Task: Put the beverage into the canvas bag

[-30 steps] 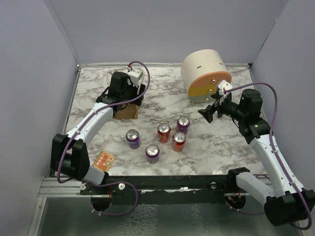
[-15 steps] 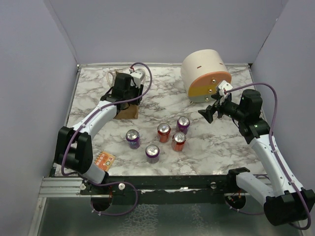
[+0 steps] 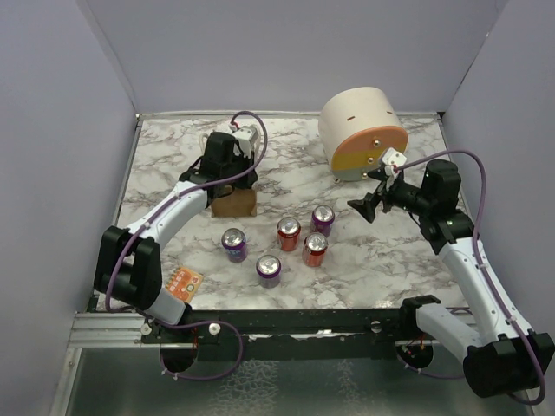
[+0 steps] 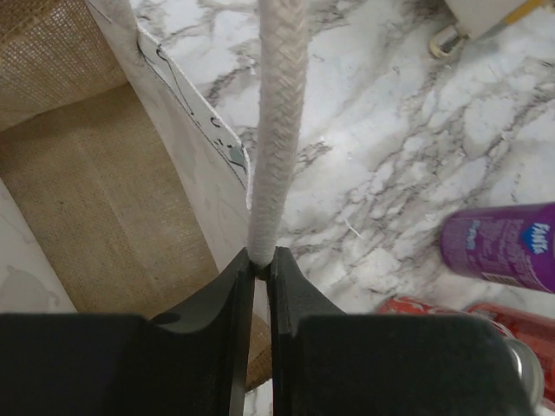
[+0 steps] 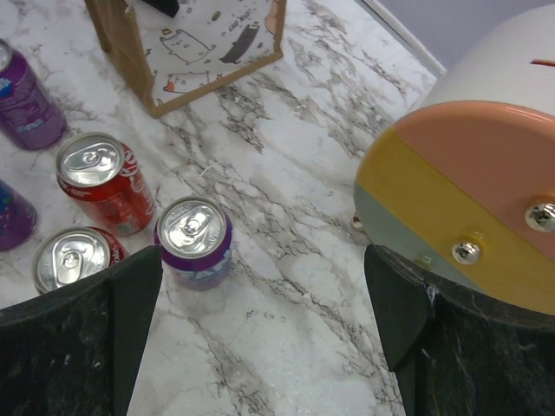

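Observation:
The tan canvas bag [image 3: 235, 203] stands at the left middle of the marble table. My left gripper [image 3: 231, 178] is directly above it, shut on one cream-white rope handle [image 4: 277, 130], which runs taut away from my left gripper [image 4: 262, 260]. The burlap bag wall [image 4: 95, 217] lies left of the jaws. Several cans stand in a cluster: purple [image 3: 323, 219], red [image 3: 288, 232], red [image 3: 315, 249], purple [image 3: 233, 243] and purple [image 3: 269, 269]. My right gripper [image 3: 368, 204] is open and empty, above and right of the nearest purple can [image 5: 193, 238]. In the right wrist view the right gripper [image 5: 264, 286] is above bare marble.
A large cream cylinder with an orange-yellow face [image 3: 362, 134] lies at the back right, close behind the right gripper. A small orange card [image 3: 185, 282] lies near the front left edge. Grey walls enclose the table on three sides.
My left gripper has moved right and toward the near side, pulling the bag by its handle closer to the cans. My right gripper has shifted slightly toward the cans.

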Tool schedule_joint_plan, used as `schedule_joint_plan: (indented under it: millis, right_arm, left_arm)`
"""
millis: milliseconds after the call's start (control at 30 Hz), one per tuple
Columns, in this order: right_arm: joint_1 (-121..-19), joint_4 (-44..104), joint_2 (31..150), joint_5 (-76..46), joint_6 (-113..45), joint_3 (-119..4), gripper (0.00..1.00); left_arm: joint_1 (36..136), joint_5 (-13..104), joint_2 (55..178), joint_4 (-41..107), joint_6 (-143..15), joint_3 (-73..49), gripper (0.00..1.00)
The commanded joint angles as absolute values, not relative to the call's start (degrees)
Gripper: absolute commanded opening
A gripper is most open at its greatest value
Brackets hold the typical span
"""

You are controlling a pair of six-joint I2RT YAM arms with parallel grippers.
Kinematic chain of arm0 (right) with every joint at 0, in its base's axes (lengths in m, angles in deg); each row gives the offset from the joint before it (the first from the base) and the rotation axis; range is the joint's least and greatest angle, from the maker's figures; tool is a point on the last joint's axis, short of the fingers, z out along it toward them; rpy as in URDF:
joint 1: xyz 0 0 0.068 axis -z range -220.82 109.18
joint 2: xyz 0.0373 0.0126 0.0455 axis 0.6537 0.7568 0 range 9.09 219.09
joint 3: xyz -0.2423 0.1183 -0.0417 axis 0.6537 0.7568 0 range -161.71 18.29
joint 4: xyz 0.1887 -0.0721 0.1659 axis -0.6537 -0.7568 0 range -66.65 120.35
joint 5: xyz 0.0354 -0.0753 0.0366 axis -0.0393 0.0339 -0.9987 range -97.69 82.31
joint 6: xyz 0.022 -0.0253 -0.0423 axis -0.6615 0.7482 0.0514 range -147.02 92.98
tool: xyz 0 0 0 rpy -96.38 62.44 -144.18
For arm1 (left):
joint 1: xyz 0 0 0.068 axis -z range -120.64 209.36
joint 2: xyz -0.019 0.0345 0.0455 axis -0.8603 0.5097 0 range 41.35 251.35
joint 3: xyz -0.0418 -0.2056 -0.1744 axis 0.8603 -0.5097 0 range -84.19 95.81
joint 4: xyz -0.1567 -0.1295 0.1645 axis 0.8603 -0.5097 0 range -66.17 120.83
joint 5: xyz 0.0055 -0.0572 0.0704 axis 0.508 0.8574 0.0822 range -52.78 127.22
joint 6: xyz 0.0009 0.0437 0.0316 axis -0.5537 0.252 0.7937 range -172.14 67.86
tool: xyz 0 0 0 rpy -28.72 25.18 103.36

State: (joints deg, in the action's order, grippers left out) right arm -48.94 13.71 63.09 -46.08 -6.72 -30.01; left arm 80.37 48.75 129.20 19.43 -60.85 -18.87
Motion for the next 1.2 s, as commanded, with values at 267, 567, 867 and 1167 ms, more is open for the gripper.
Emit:
schedule_joint_plan:
  millis: [267,567,867,1167]
  right_arm:
    - [-48.64,12.77,65.32,-55.46,-1.56,-28.12,1.0]
    - [-48.64,12.81,65.99,-55.24,-1.29,-27.81,1.0]
    - [-48.64,13.31,64.45,-54.42,-1.86,-27.84,1.0]
    - [-48.64,13.22,63.2,-54.75,-1.88,-28.02,1.0]
  left_arm:
    - [86.15,59.23,121.81,25.29,-68.31,-26.06,0.35]
    - [86.16,61.07,114.8,18.75,-55.27,-23.23,0.72]
    - [86.17,56.52,101.8,-6.0,-31.96,-21.6,0.82]
    - [86.16,53.38,101.45,-27.35,-19.74,-23.55,0.87]
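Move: Behind the left hand, which still pinches the bag's right rope handle, the leftmost purple can stands about 15 cm back, 4 cm to the left and 10 cm down. The canvas bag's body lies roughly 5 cm left, 2 cm ahead and 8 cm below. The front purple can is about 22 cm back and 5 cm right; the left red can, 11 cm back and 11 cm right. From the right hand, the leftmost purple can lies some 35 cm left, 8 cm back and 17 cm down. Pulling the handle it already holds, the left hand draws the bag back and to the right, opens and lets go of the rope, then rises about 9 cm while swinging back and left towards the leftmost purple can. It turns some 30 degrees clockwise and sinks again at the end, fingers wide open. The open right hand sinks about 2 cm and shifts slightly back and left. ##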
